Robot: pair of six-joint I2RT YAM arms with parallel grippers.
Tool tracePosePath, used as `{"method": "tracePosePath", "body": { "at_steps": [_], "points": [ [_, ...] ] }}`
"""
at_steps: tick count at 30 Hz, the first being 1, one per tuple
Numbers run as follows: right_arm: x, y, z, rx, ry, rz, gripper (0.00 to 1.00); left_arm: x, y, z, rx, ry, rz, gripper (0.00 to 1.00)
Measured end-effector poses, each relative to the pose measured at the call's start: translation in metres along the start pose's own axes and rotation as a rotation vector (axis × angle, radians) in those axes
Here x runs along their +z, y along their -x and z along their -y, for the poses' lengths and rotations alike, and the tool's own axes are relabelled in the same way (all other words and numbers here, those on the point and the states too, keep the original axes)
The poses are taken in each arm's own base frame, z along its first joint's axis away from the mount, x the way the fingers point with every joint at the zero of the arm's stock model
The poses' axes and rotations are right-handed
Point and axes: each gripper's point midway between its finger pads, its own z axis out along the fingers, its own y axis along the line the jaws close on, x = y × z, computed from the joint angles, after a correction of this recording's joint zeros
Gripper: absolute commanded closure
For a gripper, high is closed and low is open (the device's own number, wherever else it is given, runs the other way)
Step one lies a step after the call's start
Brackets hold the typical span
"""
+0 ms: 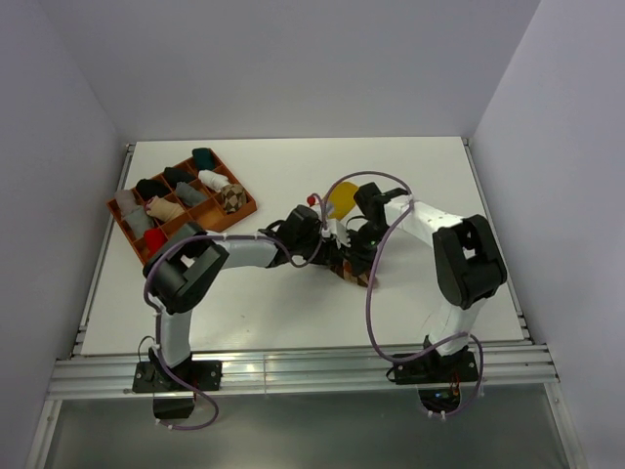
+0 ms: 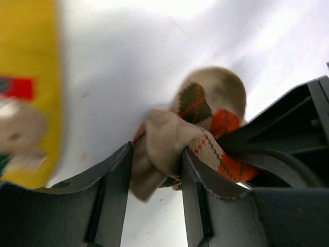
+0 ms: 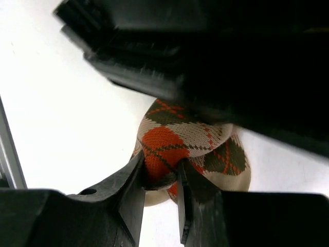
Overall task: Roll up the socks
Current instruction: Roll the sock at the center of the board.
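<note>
An orange-brown-cream argyle sock (image 1: 357, 274) lies bundled at the table's middle, with both grippers on it. My right gripper (image 3: 160, 162) is shut on an orange fold of the sock (image 3: 190, 139). In the left wrist view my left gripper (image 2: 156, 154) has its jaws parted, and the cream end of the sock (image 2: 205, 118) sits loosely between them. The left gripper (image 1: 335, 250) meets the right gripper (image 1: 365, 254) over the bundle, hiding most of it from above. A mustard yellow sock (image 1: 341, 200) with a red label (image 2: 18, 87) lies flat just behind them.
An orange-brown compartment tray (image 1: 248, 207) at the back left holds several small bundles, among them a brown-and-cream argyle one (image 1: 231, 197). The right gripper's black body (image 2: 288, 128) crowds the left wrist view. A metal rail (image 1: 293, 366) runs along the near edge.
</note>
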Motion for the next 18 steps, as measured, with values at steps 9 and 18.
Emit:
{"method": "tracePosePath", "body": {
  "at_steps": [9,18],
  "points": [
    [-0.003,-0.020,0.018,0.289,0.018,0.048,0.84,-0.026,0.008,0.007,0.031,-0.002,0.133,0.56],
    [-0.012,-0.038,0.013,0.463,0.050,0.007,0.84,-0.049,0.046,0.037,0.130,-0.097,0.286,0.55]
  ]
}}
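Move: The sock being rolled lies bunched between the two hands, its middle about 4 cm to the left hand's right, 3 cm nearer the base and about 1 cm below. The right hand still pinches it; the middle is level ahead, roughly 2 cm to that hand's left and 1 cm lower. The yellow sock's middle is some 11 cm ahead of the left hand, 1 cm to its left and some 2 cm lower. Up and off the sock goes the left hand: after sliding about 2 cm left it rises some 7.5 cm, fingers staying part open and tilting up from the table. The right hand, keeping its pinch, ends its leftward push and draws the sock some 5 cm back to the right, dipping 1 cm and turning clockwise about 20 degrees. ##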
